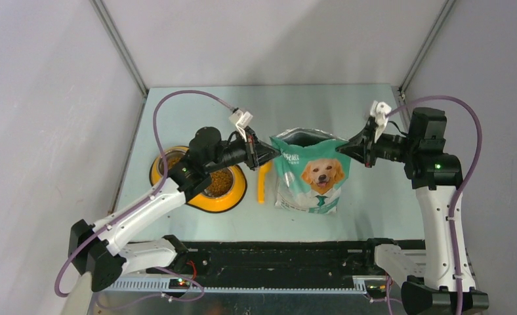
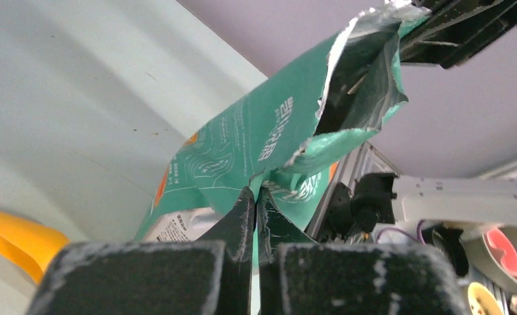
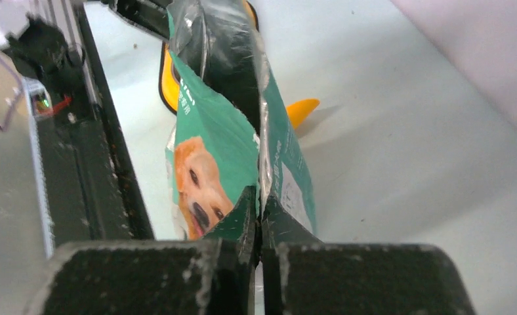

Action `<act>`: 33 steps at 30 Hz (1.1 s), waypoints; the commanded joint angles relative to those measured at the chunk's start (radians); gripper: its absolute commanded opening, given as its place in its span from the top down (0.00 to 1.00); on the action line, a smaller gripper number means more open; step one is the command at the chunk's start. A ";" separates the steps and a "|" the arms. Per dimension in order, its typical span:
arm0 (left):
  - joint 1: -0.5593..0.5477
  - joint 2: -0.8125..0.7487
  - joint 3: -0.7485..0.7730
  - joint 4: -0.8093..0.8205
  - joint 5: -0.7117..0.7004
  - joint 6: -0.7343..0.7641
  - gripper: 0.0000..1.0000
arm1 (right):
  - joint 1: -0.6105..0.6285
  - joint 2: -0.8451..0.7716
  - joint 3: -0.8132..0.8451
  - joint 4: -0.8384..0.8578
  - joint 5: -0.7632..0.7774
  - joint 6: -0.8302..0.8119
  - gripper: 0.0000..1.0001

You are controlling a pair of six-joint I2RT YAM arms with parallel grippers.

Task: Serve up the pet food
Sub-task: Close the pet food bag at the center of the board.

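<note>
The green-and-white dog-picture bag stands upright mid-table with its torn top open. My left gripper is shut on the bag's top left corner, and the left wrist view shows the foil edge pinched between the jaws. My right gripper is shut on the top right corner, with the bag's edge pinched at the fingertips. Brown pet food lies in the yellow bowl to the bag's left, partly hidden under my left arm. I cannot see into the bag.
A yellow plastic scoop lies on the table between bowl and bag; it also shows as an orange scoop and orange tip in the wrist views. Grey walls enclose the table on three sides. A black rail runs along the near edge.
</note>
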State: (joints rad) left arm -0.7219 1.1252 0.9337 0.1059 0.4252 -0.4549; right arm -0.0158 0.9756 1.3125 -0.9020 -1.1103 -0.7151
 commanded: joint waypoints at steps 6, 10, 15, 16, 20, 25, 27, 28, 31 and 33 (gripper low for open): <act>0.013 -0.012 0.146 -0.081 -0.334 -0.095 1.00 | -0.041 -0.108 -0.069 0.507 0.357 0.839 1.00; 0.014 0.024 0.185 -0.142 -0.360 -0.055 1.00 | -0.043 -0.142 -0.138 0.520 0.013 0.685 1.00; 0.014 0.025 0.210 -0.170 -0.097 0.225 0.80 | -0.043 -0.163 -0.148 0.405 -0.120 0.538 1.00; 0.014 0.013 0.207 -0.172 -0.009 0.275 0.59 | -0.044 -0.164 -0.147 0.412 -0.117 0.547 1.00; 0.016 -0.014 0.214 -0.148 -0.025 0.398 0.02 | -0.045 -0.163 -0.148 0.417 -0.103 0.562 1.00; 0.021 0.039 0.398 -0.221 -0.067 0.356 0.00 | -0.032 -0.162 -0.148 0.404 -0.086 0.542 1.00; 0.022 0.067 0.472 -0.245 -0.099 0.327 0.01 | -0.028 -0.157 -0.148 0.404 -0.066 0.550 1.00; 0.021 0.079 0.533 -0.275 -0.100 0.310 0.00 | -0.026 -0.155 -0.147 0.406 -0.049 0.554 1.00; 0.020 0.177 0.668 -0.421 0.039 0.345 0.00 | -0.022 -0.149 -0.147 0.424 -0.031 0.579 1.00; 0.018 0.258 0.786 -0.562 0.094 0.393 0.00 | -0.022 -0.151 -0.147 0.440 -0.025 0.594 1.00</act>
State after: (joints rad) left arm -0.7017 1.2652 1.5631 -0.2199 0.3805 -0.1257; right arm -0.0467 0.8413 1.1278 -0.6056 -1.1034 -0.1604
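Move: Each hand has its fingers shut on an upper corner of the pet food bag. The bag's middle is about 8 cm right of the left hand, 1 cm ahead and some 15 cm down; from the right hand it is about 8 cm left, 1 cm ahead and 17 cm down. The yellow scoop lies flat roughly 7 cm ahead and 4 cm left of the left hand, and the bowl tray about 25 cm left and 5 cm ahead, both nearly 30 cm below. The left hand, still pinching the bag's left top corner at first, carries forward and up about 5 cm each, eases back a little, then opens wide, lets go of the corner and climbs straight up some 12 cm, away from the bag, while its fingers tilt upward. The right hand keeps its pinch on the right top corner throughout, going forward and to the right about 3 cm as its wrist turns some 30 degrees, then drawing back about 4 cm and holding there. ##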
